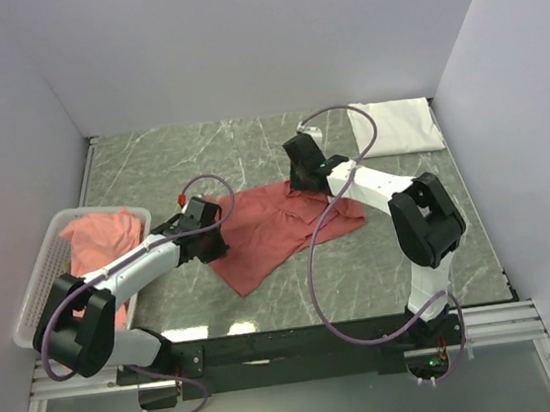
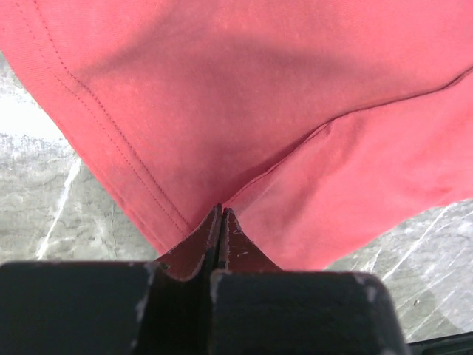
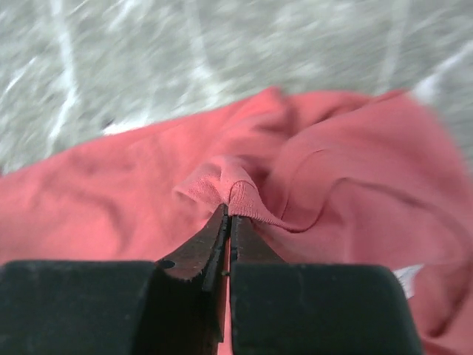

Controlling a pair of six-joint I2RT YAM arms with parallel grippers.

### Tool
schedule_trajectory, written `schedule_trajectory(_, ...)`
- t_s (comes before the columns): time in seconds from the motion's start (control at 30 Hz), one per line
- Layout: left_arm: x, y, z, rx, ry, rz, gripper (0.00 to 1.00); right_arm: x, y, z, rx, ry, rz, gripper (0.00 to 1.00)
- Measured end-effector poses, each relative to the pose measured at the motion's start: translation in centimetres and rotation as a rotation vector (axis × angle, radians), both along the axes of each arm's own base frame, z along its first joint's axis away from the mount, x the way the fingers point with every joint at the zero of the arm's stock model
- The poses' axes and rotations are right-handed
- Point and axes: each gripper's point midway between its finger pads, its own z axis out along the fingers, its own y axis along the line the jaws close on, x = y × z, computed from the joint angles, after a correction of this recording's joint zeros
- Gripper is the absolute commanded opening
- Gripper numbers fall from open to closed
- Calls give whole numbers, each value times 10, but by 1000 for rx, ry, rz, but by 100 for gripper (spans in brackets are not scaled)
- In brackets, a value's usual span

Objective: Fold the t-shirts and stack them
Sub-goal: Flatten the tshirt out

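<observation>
A coral-red t-shirt (image 1: 273, 228) lies spread and rumpled on the marble table between both arms. My left gripper (image 1: 213, 235) is shut on its left edge; in the left wrist view the fingertips (image 2: 220, 213) pinch the hem fabric (image 2: 244, 126). My right gripper (image 1: 304, 185) is shut on the shirt's far edge, and the right wrist view shows a ribbed fold (image 3: 235, 189) bunched at the tips (image 3: 228, 214). A second coral t-shirt (image 1: 96, 244) sits crumpled in the basket. A white folded t-shirt (image 1: 397, 124) lies at the back right.
The white mesh basket (image 1: 40, 282) stands at the left edge of the table. Grey walls close in the back and both sides. Purple cables loop over each arm.
</observation>
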Motion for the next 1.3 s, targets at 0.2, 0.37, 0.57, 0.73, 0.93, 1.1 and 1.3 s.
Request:
schedule_trajectory(0.2,-3,2,5,-2,-3,0,1,35,-71,10,-15,0,-145,0)
schedule_trajectory(0.37,-5,4,17,-13,-29,7,1,62,-131,30,-4,-27,-268,0)
schedule_trajectory(0.57,-5,11,33,-33,-66,32,1,66,-152,30,25,-9,-295,22)
schedule_trajectory(0.73,-4,14,39,-41,-79,44,1,53,-148,29,39,10,-269,52)
schedule_trajectory(0.93,-6,15,36,-41,-71,42,1,4,-121,39,28,-5,-189,55)
schedule_trajectory(1.1,-6,15,36,-42,-71,42,1,-41,-73,32,37,-8,-53,55)
schedule_trajectory(1.3,-7,13,36,-48,-68,37,1,-66,-73,-12,-6,94,-38,56)
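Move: The right hand holds a pinched fold of the red shirt, with bare table to take it to about 15 cm to its right, 7 cm farther out and some 6 cm below. The folded white cloth lies roughly 24 cm right and 14 cm ahead; the shirt's right end is 14 cm right and 10 cm back. From the left hand, that bare spot is some 33 cm right and 22 cm ahead, and the shirt's near corner 10 cm back and 3 cm right. Keeping its pinch on the fold, the right hand drags it quickly about 15 cm right and 7 cm forward, rising a little and turning clockwise. There it opens to about half, lets go, and comes back some 13 cm and 8 cm left, turning back and sinking open over the shirt. The left hand, still shut on the shirt's left edge, rises about 4 cm. ##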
